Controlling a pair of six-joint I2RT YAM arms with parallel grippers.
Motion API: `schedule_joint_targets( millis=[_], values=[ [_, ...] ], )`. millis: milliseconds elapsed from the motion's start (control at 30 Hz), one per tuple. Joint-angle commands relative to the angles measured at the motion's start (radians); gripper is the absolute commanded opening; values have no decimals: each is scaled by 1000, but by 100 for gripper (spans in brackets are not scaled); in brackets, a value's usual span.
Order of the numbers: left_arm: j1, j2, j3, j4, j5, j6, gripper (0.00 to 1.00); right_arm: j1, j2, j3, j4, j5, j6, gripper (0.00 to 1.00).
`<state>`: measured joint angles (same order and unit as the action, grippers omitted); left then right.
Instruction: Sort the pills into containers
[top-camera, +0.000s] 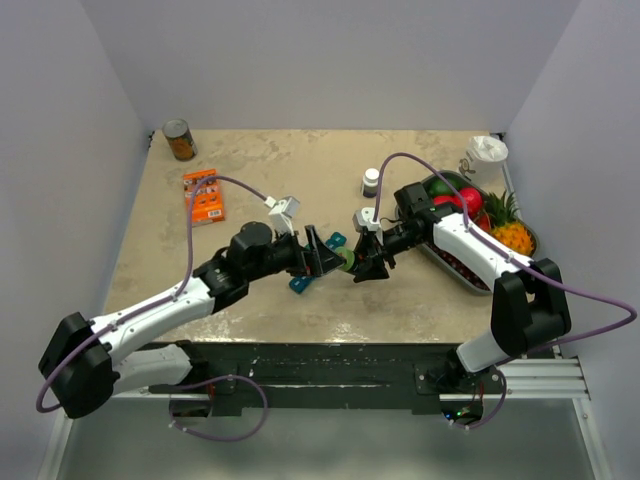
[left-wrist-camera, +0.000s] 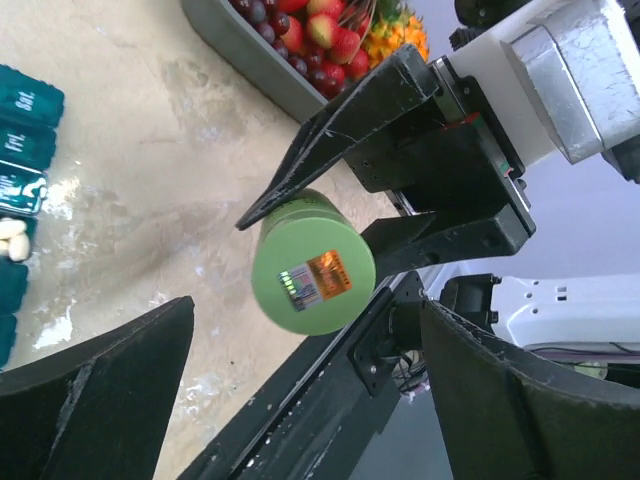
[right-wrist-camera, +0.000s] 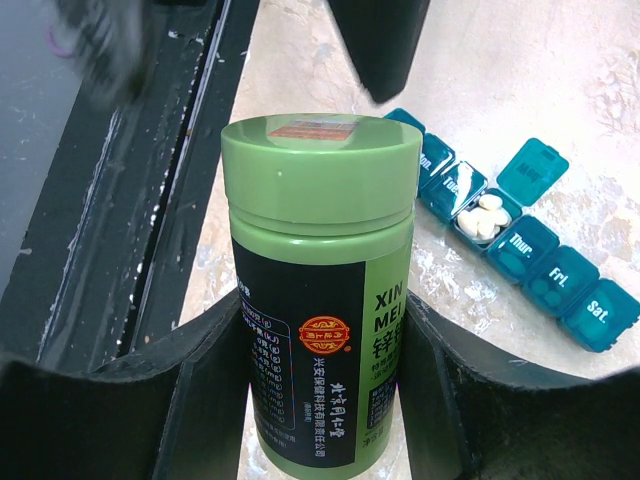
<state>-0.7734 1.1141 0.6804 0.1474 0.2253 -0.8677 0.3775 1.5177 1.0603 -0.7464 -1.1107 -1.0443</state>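
A green pill bottle (right-wrist-camera: 322, 300) with its green cap on is held above the table, and my right gripper (right-wrist-camera: 320, 312) is shut on its labelled body. In the left wrist view its cap end (left-wrist-camera: 313, 262) faces my left gripper (left-wrist-camera: 308, 335), which stands wide open just short of it and touches nothing. From above, the two grippers (top-camera: 325, 255) (top-camera: 363, 263) meet over the table's middle with the bottle (top-camera: 347, 260) between them. The teal containers (right-wrist-camera: 530, 255) lie under them; one lid is up, showing white pills (right-wrist-camera: 482, 217). The same strip (left-wrist-camera: 22, 130) sits at the left edge of the left wrist view.
A grey fruit tray (top-camera: 452, 270) stands at the right, with a white cup (top-camera: 487, 155) behind it. A small white-capped bottle (top-camera: 371, 181) is behind the grippers. An orange box (top-camera: 204, 195) and a brown can (top-camera: 179, 139) sit at the back left.
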Motion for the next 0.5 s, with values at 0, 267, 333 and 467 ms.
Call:
schedule_joint_targets(
  millis=[0, 267, 333, 467],
  values=[
    [-46, 41, 128, -80, -99, -53, 93, -2, -4, 30, 19, -34, 7, 0],
    [-53, 119, 157, -77, -96, -45, 81, -2, -2, 29, 24, -32, 9, 0],
    [-55, 142, 169, -89, -96, -33, 79, -2, -4, 29, 24, -32, 9, 0],
    [-58, 162, 188, -98, -99, -1, 43, -2, -4, 29, 24, -32, 9, 0]
  ],
)
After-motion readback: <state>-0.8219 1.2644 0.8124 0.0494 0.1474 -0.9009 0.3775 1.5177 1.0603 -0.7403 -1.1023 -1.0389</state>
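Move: The green bottle's lid is roughly 4 cm to the right of the open left fingers, 2 cm ahead and 2 cm lower. The pill organizer lies about 8 cm ahead of the left hand, 1 cm to its left and 18 cm below, with the white pill bottle some 27 cm ahead and 11 cm right. From the right hand, which holds the green bottle by its body, the lid is about 5 cm left and 1 cm ahead, at nearly the same height. Rightward some 2.5 cm and a little forward, the left hand brings its fingers around the lid, rising slightly at first and then sinking to end about 1.5 cm lower. Its fingers close from wide open to about two-thirds, one on either side of the lid; a firm pinch isn't shown yet. The right hand stays put and keeps its grip on the bottle. ##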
